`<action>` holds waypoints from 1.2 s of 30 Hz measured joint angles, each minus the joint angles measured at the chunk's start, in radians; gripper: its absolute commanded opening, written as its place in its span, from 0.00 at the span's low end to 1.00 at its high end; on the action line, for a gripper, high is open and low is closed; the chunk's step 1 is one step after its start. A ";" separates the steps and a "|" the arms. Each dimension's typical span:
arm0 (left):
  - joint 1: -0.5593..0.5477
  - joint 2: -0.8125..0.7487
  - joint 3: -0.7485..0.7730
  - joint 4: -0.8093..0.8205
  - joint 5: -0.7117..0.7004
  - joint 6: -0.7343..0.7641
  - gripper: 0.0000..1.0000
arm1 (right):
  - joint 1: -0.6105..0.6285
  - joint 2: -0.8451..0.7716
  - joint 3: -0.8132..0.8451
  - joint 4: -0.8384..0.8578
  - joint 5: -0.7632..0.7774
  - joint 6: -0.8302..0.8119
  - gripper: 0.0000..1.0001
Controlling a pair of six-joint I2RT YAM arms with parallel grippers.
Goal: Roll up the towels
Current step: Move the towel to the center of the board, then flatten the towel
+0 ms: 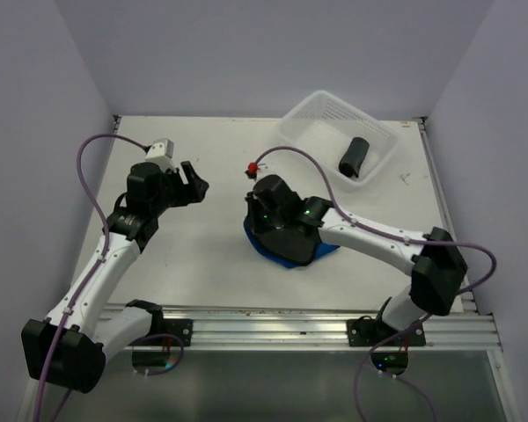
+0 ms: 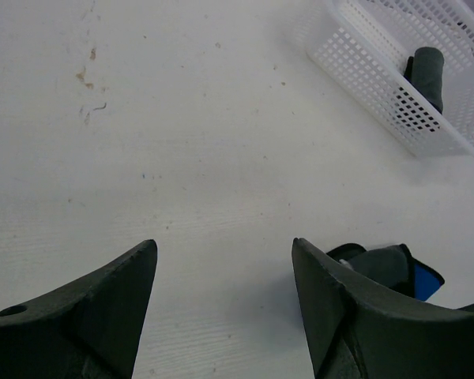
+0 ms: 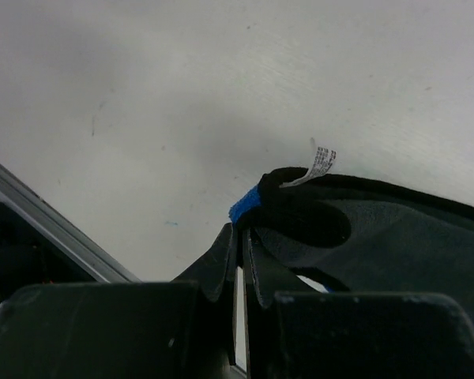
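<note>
The blue towel (image 1: pixel 286 258) with black edging lies bunched near the table's middle, mostly under my right arm. My right gripper (image 3: pixel 238 233) is shut on that towel's edge, where a blue corner (image 3: pixel 243 209) and a white label (image 3: pixel 322 164) curl up just past the fingertips. The towel's dark side (image 3: pixel 379 237) spreads to the right. A dark rolled towel (image 1: pixel 354 156) lies inside the white basket (image 1: pixel 317 114). My left gripper (image 1: pixel 194 185) hovers open over bare table at the left, its fingers wide apart around nothing (image 2: pixel 223 249). Part of the blue towel (image 2: pixel 426 278) peeks past the right finger.
The perforated basket (image 2: pixel 363 71) stands at the back right with the roll (image 2: pixel 428 71) in it. A small red piece (image 1: pixel 251 168) sits on the right arm's cable behind the wrist. An aluminium rail (image 1: pixel 290 330) runs along the near edge.
</note>
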State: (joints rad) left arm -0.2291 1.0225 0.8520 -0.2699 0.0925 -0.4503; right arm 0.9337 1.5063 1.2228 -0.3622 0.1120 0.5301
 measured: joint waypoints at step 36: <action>-0.027 0.026 -0.269 -0.142 0.011 -0.296 0.75 | -0.072 -0.174 -0.345 0.042 0.179 0.145 0.46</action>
State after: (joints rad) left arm -0.2558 1.0481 0.5835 -0.4114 0.1036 -0.7467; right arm 0.8619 1.3327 0.8776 -0.3199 0.2905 0.6746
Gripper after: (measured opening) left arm 0.766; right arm 0.463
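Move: The right hand, almost shut, still holds the towel's left end. The towel's middle hangs about 9 cm to its right, 2 cm farther out and 13 cm below, and the bare laying spot is some 11 cm left, 1 cm ahead and 16 cm down. The basket sits about 37 cm ahead and 27 cm right. From the empty left hand, that spot is about 7 cm back, 3 cm right and 19 cm down, the towel's middle 8 cm back and 24 cm right. Right hand swings the towel left-down, opens, sweeps 17 cm rightward over it; left sinks 14 cm, drawing back. ##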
